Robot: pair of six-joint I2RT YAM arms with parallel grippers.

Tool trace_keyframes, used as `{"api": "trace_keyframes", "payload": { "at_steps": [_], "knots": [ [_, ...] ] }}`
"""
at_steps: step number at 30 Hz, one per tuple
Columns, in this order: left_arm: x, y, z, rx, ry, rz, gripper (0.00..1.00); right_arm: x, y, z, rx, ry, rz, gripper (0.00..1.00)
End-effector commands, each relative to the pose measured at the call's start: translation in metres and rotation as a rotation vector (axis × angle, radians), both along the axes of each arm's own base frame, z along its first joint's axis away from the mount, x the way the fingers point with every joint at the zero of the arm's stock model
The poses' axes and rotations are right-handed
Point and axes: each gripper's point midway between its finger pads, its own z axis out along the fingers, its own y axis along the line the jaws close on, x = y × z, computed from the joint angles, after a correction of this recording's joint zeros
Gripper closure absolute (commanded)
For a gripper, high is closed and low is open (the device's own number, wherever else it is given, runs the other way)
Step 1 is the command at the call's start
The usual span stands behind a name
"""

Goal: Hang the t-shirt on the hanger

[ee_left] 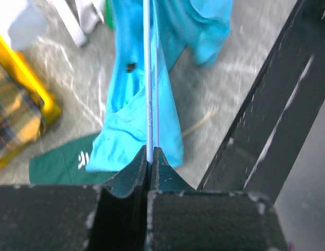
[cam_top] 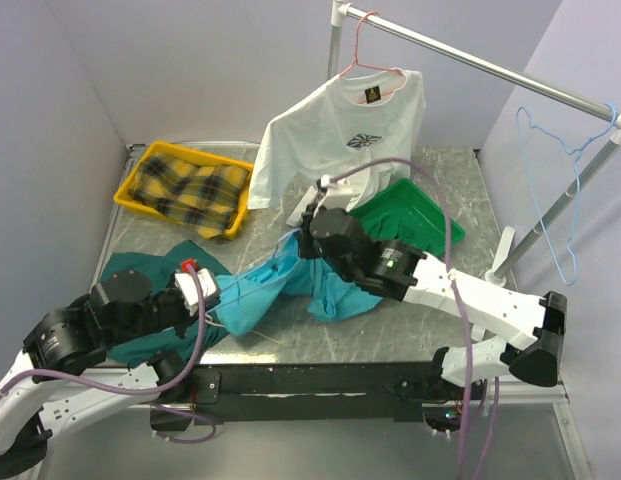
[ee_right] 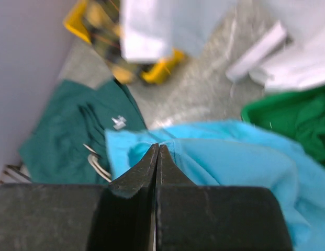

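Observation:
The turquoise t-shirt (cam_top: 275, 285) lies bunched and stretched across the middle of the table. My left gripper (cam_top: 212, 296) is at its left end. In the left wrist view that gripper (ee_left: 150, 149) is shut on the thin light-blue wire of the hanger (ee_left: 147, 78), which runs straight ahead along the t-shirt (ee_left: 128, 130). My right gripper (cam_top: 308, 238) is at the t-shirt's upper right part. In the right wrist view it (ee_right: 158, 146) is shut on the ribbed edge of the t-shirt (ee_right: 230, 157). The rest of the hanger is hidden by cloth.
A white printed t-shirt (cam_top: 340, 135) hangs on a pink hanger from the rail (cam_top: 490, 65). Another light-blue wire hanger (cam_top: 573, 240) hangs at the rail's right end. A yellow tray (cam_top: 130, 190) holds plaid cloth, a green tray (cam_top: 430, 215) sits behind the right arm, and a dark green garment (cam_top: 140, 270) lies left.

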Motion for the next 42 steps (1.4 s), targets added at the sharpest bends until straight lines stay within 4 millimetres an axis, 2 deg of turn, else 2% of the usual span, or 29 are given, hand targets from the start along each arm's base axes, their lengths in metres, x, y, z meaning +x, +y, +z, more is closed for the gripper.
{"api": "trace_keyframes", "payload": {
  "at_steps": [1, 2, 5, 8, 10, 11, 12, 13, 14, 15, 16, 17, 18, 19, 20, 22, 23, 24, 25, 27, 28, 30, 32, 34, 35, 36, 39, 42],
  "knots": [
    [0.003, -0.027, 0.05, -0.213, -0.051, -0.031, 0.99, -0.001, -0.004, 0.085, 0.051, -0.137, 0.002, 1.0],
    [0.006, -0.032, 0.058, -0.245, -0.069, -0.036, 0.99, -0.005, 0.0, 0.104, 0.078, -0.159, 0.015, 1.0],
    [0.019, -0.039, 0.071, -0.325, -0.099, 0.02, 0.99, -0.014, -0.001, 0.128, 0.095, -0.188, 0.021, 1.0],
    [0.022, -0.054, 0.082, -0.426, -0.115, -0.002, 0.99, -0.026, -0.003, 0.136, 0.106, -0.194, 0.027, 1.0],
    [0.02, -0.061, 0.086, -0.492, -0.099, -0.012, 0.99, -0.029, -0.006, 0.134, 0.109, -0.19, 0.022, 1.0],
    [0.022, -0.063, 0.081, -0.512, -0.105, -0.006, 0.99, -0.03, -0.009, 0.13, 0.108, -0.182, 0.017, 1.0],
    [0.024, -0.066, 0.092, -0.576, -0.128, -0.007, 0.99, -0.03, -0.012, 0.128, 0.106, -0.178, 0.011, 1.0],
    [0.026, -0.067, 0.094, -0.608, -0.139, -0.004, 0.99, -0.031, -0.014, 0.125, 0.105, -0.173, 0.013, 1.0],
    [0.031, -0.072, 0.082, -0.615, -0.124, 0.012, 0.99, -0.034, -0.017, 0.12, 0.105, -0.164, 0.015, 1.0],
    [0.032, -0.077, 0.092, -0.687, -0.126, 0.012, 0.99, -0.035, -0.019, 0.117, 0.106, -0.16, 0.014, 1.0],
    [0.035, -0.08, 0.09, -0.71, -0.124, 0.018, 0.99, -0.035, -0.021, 0.114, 0.108, -0.156, 0.012, 1.0],
    [0.037, -0.09, 0.069, -0.705, -0.085, 0.008, 0.99, -0.037, -0.028, 0.104, 0.093, -0.147, 0.004, 1.0],
    [0.036, -0.096, 0.066, -0.742, -0.06, -0.003, 0.99, -0.038, -0.031, 0.099, 0.096, -0.138, -0.005, 1.0],
    [0.036, -0.1, 0.077, -0.809, -0.081, -0.025, 0.99, -0.038, -0.034, 0.09, 0.082, -0.128, -0.012, 1.0],
    [0.04, -0.106, 0.058, -0.796, -0.059, -0.02, 0.99, -0.036, -0.046, 0.075, 0.06, -0.121, -0.055, 1.0],
    [0.045, -0.11, 0.056, -0.831, -0.07, -0.011, 0.99, -0.034, -0.059, 0.057, 0.026, -0.101, -0.092, 1.0],
    [0.049, -0.114, 0.041, -0.809, -0.054, 0.002, 0.99, -0.031, -0.07, 0.045, 0.015, -0.088, -0.117, 0.99],
    [0.054, -0.115, 0.038, -0.811, -0.055, 0.022, 0.99, -0.03, -0.076, 0.04, 0.011, -0.087, -0.126, 0.98],
    [0.056, -0.116, 0.035, -0.813, -0.057, 0.028, 0.99, -0.028, -0.079, 0.037, 0.023, -0.092, -0.136, 0.91],
    [0.061, -0.123, 0.027, -0.827, -0.056, 0.03, 0.99, -0.021, -0.093, 0.023, 0.02, -0.075, -0.164, 0.82],
    [0.061, -0.126, 0.023, -0.828, -0.051, 0.019, 0.99, -0.021, -0.091, 0.02, 0.032, -0.064, -0.145, 0.78],
    [0.063, -0.135, 0.013, -0.822, -0.042, 0.003, 0.99, -0.013, -0.102, 0.01, 0.032, -0.053, -0.171, 0.71],
    [0.066, -0.141, -0.003, -0.796, -0.018, 0.005, 0.99, -0.011, -0.103, 0.001, 0.033, -0.035, -0.157, 0.6],
    [0.067, -0.143, -0.004, -0.81, -0.018, 0.004, 0.99, -0.007, -0.107, -0.001, 0.042, -0.032, -0.168, 0.49],
    [0.069, -0.145, -0.013, -0.799, -0.006, 0.011, 0.99, -0.007, -0.11, -0.004, 0.042, -0.032, -0.178, 0.44],
    [0.069, -0.146, -0.01, -0.818, -0.011, 0.005, 0.99, -0.006, -0.113, -0.004, 0.044, -0.032, -0.19, 0.36],
    [0.07, -0.15, -0.02, -0.818, 0.009, 0.006, 0.99, -0.005, -0.128, -0.008, 0.061, -0.023, -0.236, 0.22],
    [0.073, -0.153, -0.026, -0.814, 0.022, 0.013, 0.99, -0.004, -0.143, -0.01, 0.086, -0.015, -0.281, 0.17]
  ]
}}
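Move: The left hand holds one end of the blue hanger. The neck of the light-blue t-shirt, pinched in the right hand, lies about 14 cm ahead of the left hand, 21 cm to its right and level. From the right hand, the hanger's middle lies about 6 cm back and 10 cm left. The green tray is about 14 cm ahead, 20 cm right and 22 cm below; the hanging white t-shirt is roughly 23 cm ahead and 9 cm right. Still pinching the light-blue t-shirt's neck, the right hand lifts it about 13 cm, then swings right and sinks back, its fingers opening wide to let go by the hanger's far end. The left hand keeps its grip on the hanger, rises briefly, then carries it some 15 cm right, down and a little forward after the shirt, tilting its fingertips up about 35 degrees. ##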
